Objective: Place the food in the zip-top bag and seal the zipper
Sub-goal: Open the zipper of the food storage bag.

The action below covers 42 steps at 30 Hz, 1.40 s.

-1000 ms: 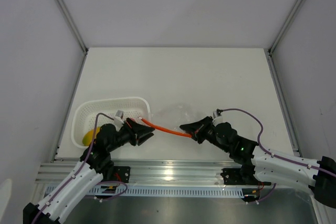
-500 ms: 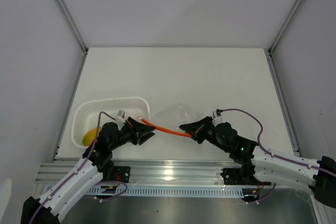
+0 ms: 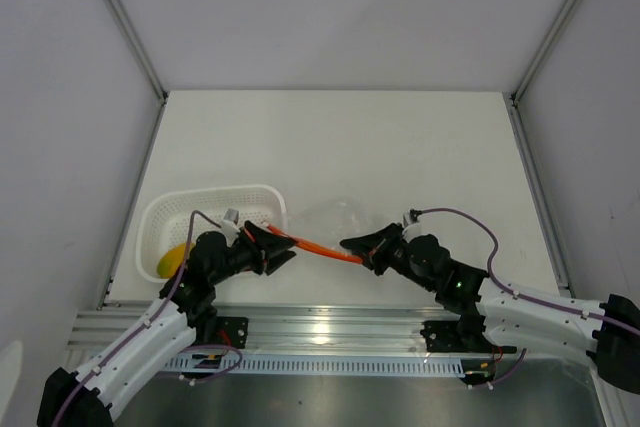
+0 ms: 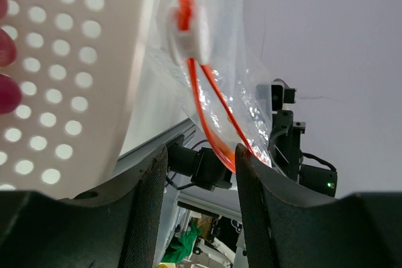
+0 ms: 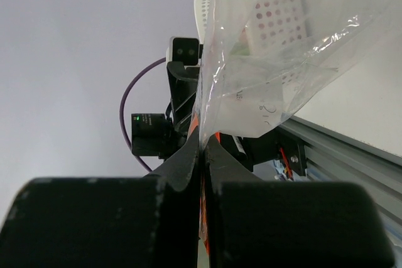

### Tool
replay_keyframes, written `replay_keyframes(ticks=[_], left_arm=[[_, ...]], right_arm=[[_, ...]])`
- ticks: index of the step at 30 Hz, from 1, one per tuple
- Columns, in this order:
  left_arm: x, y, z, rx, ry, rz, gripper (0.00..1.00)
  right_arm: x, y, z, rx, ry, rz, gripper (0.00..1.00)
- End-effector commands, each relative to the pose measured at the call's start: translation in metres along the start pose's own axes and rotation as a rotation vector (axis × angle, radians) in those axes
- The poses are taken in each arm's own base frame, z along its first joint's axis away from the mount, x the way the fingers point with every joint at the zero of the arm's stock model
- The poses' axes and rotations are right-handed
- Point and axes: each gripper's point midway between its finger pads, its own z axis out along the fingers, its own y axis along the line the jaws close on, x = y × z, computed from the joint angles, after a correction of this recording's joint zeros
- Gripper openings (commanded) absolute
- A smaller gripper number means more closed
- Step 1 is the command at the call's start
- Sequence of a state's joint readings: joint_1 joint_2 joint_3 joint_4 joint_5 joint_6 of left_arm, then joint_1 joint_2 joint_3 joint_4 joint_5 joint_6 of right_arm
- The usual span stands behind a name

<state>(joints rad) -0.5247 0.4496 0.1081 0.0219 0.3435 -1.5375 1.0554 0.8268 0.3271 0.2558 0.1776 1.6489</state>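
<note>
The clear zip-top bag lies between my two grippers, beside the white basket. Its orange-red zipper stretches from one gripper to the other. My right gripper is shut on the zipper's right end, and the bag hangs out from between its jaws. My left gripper is open at the zipper's left end. There the strip runs down between the jaws and lies against one finger, with a white slider further along. A yellow mango lies in the basket. Red grapes show at the edge.
The white perforated basket stands at the near left, right against my left gripper and the bag's left end. The metal rail runs along the table's near edge below both grippers. Frame posts stand at the far corners.
My left gripper's jaws have opened a little wider and it has edged slightly right along the zipper. The right gripper holds still on the strip.
</note>
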Motion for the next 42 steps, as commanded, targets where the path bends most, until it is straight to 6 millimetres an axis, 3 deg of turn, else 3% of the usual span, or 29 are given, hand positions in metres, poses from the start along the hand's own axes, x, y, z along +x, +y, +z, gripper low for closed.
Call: replay_keyframes(ticks=[1, 10, 13, 17, 18, 20, 21, 22, 23, 28, 30, 31, 34, 35, 36, 38, 39, 42], left_arm=[[-0.001, -0.018, 0.004, 0.038, 0.002, 0.012, 0.5], [-0.005, -0.031, 0.012, 0.055, -0.004, 0.032, 0.45], [-0.005, -0.034, 0.013, 0.056, -0.005, 0.056, 0.34], [-0.005, -0.036, 0.014, 0.039, 0.002, 0.122, 0.0], [-0.005, -0.035, 0.014, 0.03, 0.006, 0.139, 0.01], [-0.004, -0.041, 0.012, 0.016, 0.013, 0.203, 0.0], [-0.003, -0.041, 0.012, 0.004, 0.019, 0.228, 0.01], [-0.003, -0.05, 0.01, 0.004, 0.021, 0.281, 0.01], [-0.002, -0.048, 0.009, -0.015, 0.031, 0.302, 0.01], [0.0, -0.064, 0.004, -0.058, 0.075, 0.473, 0.01], [0.0, -0.072, 0.0, -0.09, 0.083, 0.507, 0.01], [0.0, -0.072, 0.0, -0.099, 0.085, 0.543, 0.01], [0.0, -0.078, -0.004, -0.114, 0.086, 0.588, 0.01], [0.001, -0.081, -0.005, -0.114, 0.089, 0.596, 0.01], [0.001, -0.082, -0.005, -0.113, 0.09, 0.603, 0.01], [0.002, -0.083, -0.004, -0.116, 0.105, 0.621, 0.0], [0.003, -0.082, -0.004, -0.123, 0.113, 0.624, 0.01], [0.006, -0.081, -0.004, -0.13, 0.139, 0.636, 0.0]], right_arm=[[0.003, 0.014, 0.001, -0.049, 0.001, 0.016, 0.0], [0.015, 0.007, 0.004, -0.016, 0.053, -0.011, 0.0], [0.02, -0.001, 0.007, 0.011, 0.078, -0.029, 0.0], [0.022, -0.006, 0.006, 0.04, 0.086, -0.088, 0.0], [0.021, 0.001, 0.006, 0.033, 0.081, -0.11, 0.0], [0.017, -0.004, 0.003, 0.081, 0.067, -0.214, 0.01], [0.014, 0.011, 0.003, 0.071, 0.043, -0.247, 0.06], [0.009, -0.001, 0.0, 0.138, 0.033, -0.329, 0.1], [0.007, 0.0, -0.001, 0.155, 0.025, -0.372, 0.14], [-0.006, 0.029, -0.008, 0.216, -0.002, -0.622, 0.43], [-0.009, 0.026, -0.008, 0.265, 0.023, -0.751, 0.59], [-0.008, 0.046, -0.008, 0.242, 0.018, -0.785, 0.64], [-0.008, 0.045, -0.003, 0.306, 0.061, -0.936, 0.82], [-0.005, 0.061, -0.002, 0.281, 0.064, -0.963, 0.87], [-0.005, 0.053, 0.003, 0.324, 0.094, -1.025, 0.89], [-0.001, 0.069, 0.008, 0.31, 0.098, -1.074, 0.94], [-0.003, 0.066, 0.008, 0.336, 0.108, -1.113, 0.99], [-0.005, 0.068, 0.016, 0.373, 0.107, -1.152, 0.99]])
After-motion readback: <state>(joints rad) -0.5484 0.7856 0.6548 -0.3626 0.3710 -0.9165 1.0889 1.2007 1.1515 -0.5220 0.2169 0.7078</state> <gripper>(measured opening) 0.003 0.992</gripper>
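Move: The left hand's half-open fingers straddle the orange zipper; the stretch they will shut on is about 1 cm ahead and 1 cm to the right, at their height. The zipper's left end lies some 6 cm ahead and 6 cm left; the food basket's middle is roughly 22 cm left, 9 cm ahead and 12 cm lower. The right hand already pinches the zipper's right end, with that stretch about 16 cm to its left and 3 cm ahead. The left fingers shut on the near lip of the zipper as the hand eases forward, then lift it about 8 cm, wrist tipping up. The right hand, after dipping a little, opens wide and lets go of its pinch while rising about 8 cm, drifting forward and left, tipping its fingers up some 30 degrees and rolling its left side down nearly 50. ##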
